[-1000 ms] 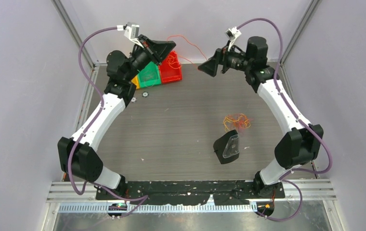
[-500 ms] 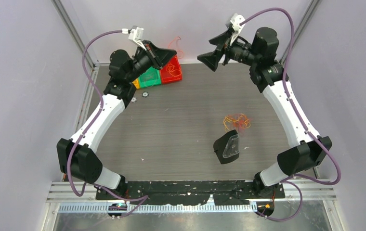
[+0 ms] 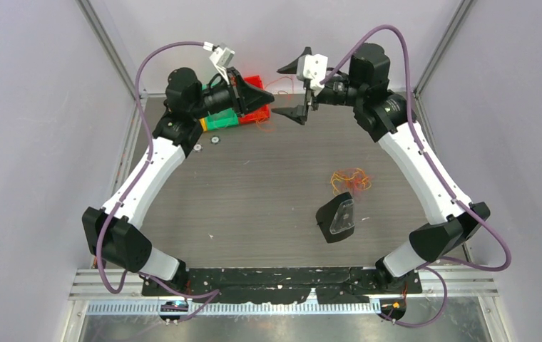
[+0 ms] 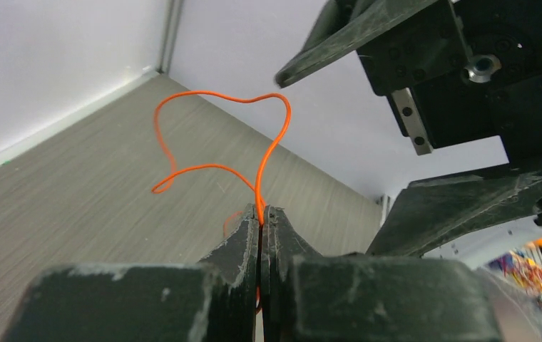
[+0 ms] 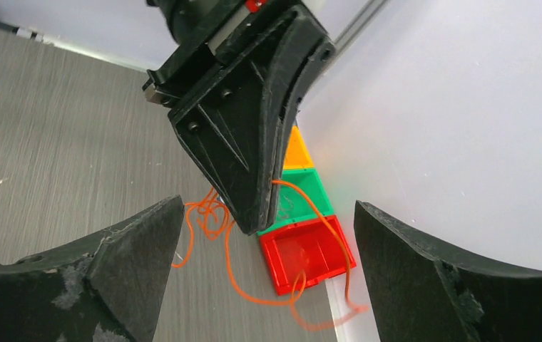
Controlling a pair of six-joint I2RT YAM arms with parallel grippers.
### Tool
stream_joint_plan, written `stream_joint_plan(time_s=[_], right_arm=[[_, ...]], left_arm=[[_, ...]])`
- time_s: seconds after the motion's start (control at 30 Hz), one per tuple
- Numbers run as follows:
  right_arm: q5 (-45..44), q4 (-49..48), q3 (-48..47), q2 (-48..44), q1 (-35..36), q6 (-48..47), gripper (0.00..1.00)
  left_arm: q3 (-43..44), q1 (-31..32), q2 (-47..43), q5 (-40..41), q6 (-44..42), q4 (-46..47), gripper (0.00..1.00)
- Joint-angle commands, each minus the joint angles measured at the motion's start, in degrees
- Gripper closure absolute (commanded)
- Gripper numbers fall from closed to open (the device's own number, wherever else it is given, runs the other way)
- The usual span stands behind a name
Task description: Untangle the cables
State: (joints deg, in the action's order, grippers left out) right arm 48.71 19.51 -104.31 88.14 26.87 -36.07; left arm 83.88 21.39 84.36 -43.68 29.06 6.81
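My left gripper [image 3: 271, 100] is shut on one thin orange cable [image 4: 197, 92], held above the table's back edge. In the left wrist view the cable rises from the closed fingertips [image 4: 262, 211] and curls into an open loop. Its lower part [image 5: 234, 279] trails down over the red bin [image 5: 308, 254] and the table. My right gripper [image 3: 281, 92] stands open, facing the left one. Its two fingers [image 5: 122, 260] flank the left gripper's tip [image 5: 251, 217] without touching it or the cable. A small bunch of orange, red and yellow cables [image 3: 350, 179] lies on the table at the right.
Red [image 3: 257, 107], green [image 3: 220, 120] and orange [image 5: 297, 152] bins stand in a row at the back left. A black block with a clear piece [image 3: 337, 217] lies just in front of the bunch. Walls close in the back and both sides.
The right arm swung left and turned its wrist, bringing its open fingers around the left gripper's tip. The left gripper moved right, away from the bins, with the orange cable.
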Motion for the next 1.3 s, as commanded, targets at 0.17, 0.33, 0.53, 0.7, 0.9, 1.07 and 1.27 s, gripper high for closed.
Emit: stream_joint_plan(time_s=[0.17,0.33,0.53,0.7,0.9,1.07,1.27], right_arm=[[-0.27,7.10,-1.70,2.86,2.68,-9.55,0.05],[-1.64,-0.46,0.94,2.97,4.29,-0.85,0.05],[-8.30,-17.35,10.98,0.53,7.61,11.55,0.02],[-15.82,-29.10,16.29,0.13,8.10,19.75,0.03],[-20.86,-34.87,17.49,1.43,8.10,22.85,0.22],[-22.81,-36.10,20.32,0.40,8.11,21.58,0.42],[-23.59,-34.12,20.95,-0.03,8.05,18.94,0.65]], left_arm=[[2.63,0.50,-0.10,-8.40,-0.94,0.95,1.00],[-1.53,0.50,-1.01,-0.78,7.59,12.26,1.00],[-3.14,0.99,0.02,10.29,19.88,22.18,1.00],[-6.18,1.82,-1.13,17.01,27.12,26.13,1.00],[-6.91,2.78,-3.07,21.38,31.02,23.39,1.00],[-6.51,2.37,-4.22,23.39,31.04,20.58,1.00],[-6.38,2.17,-4.58,24.21,31.44,20.00,1.00]])
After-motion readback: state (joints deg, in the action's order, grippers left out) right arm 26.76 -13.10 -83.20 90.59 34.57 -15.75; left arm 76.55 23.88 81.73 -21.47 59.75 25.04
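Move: The right hand, empty and wide open, is after the orange cable strands hanging just under the closed left fingers: about 5 cm to its left, 1 cm ahead and 9 cm below it; from the left hand they hang straight down some 5 cm. Far below on the table, from the right hand, the red bin sits about 40 cm ahead and 12 cm left, and the other cable tangle 4 cm ahead and 22 cm right. The right fingers close from wide open to under half around the orange strands beneath the left gripper, after the hand sinks about 7 cm and goes 5 cm left, then works 5 cm forward. The left hand keeps its pinch, backs 2 cm, then goes forward and rises to end about 5 cm higher, its fingertips tilting up some 30 degrees. ##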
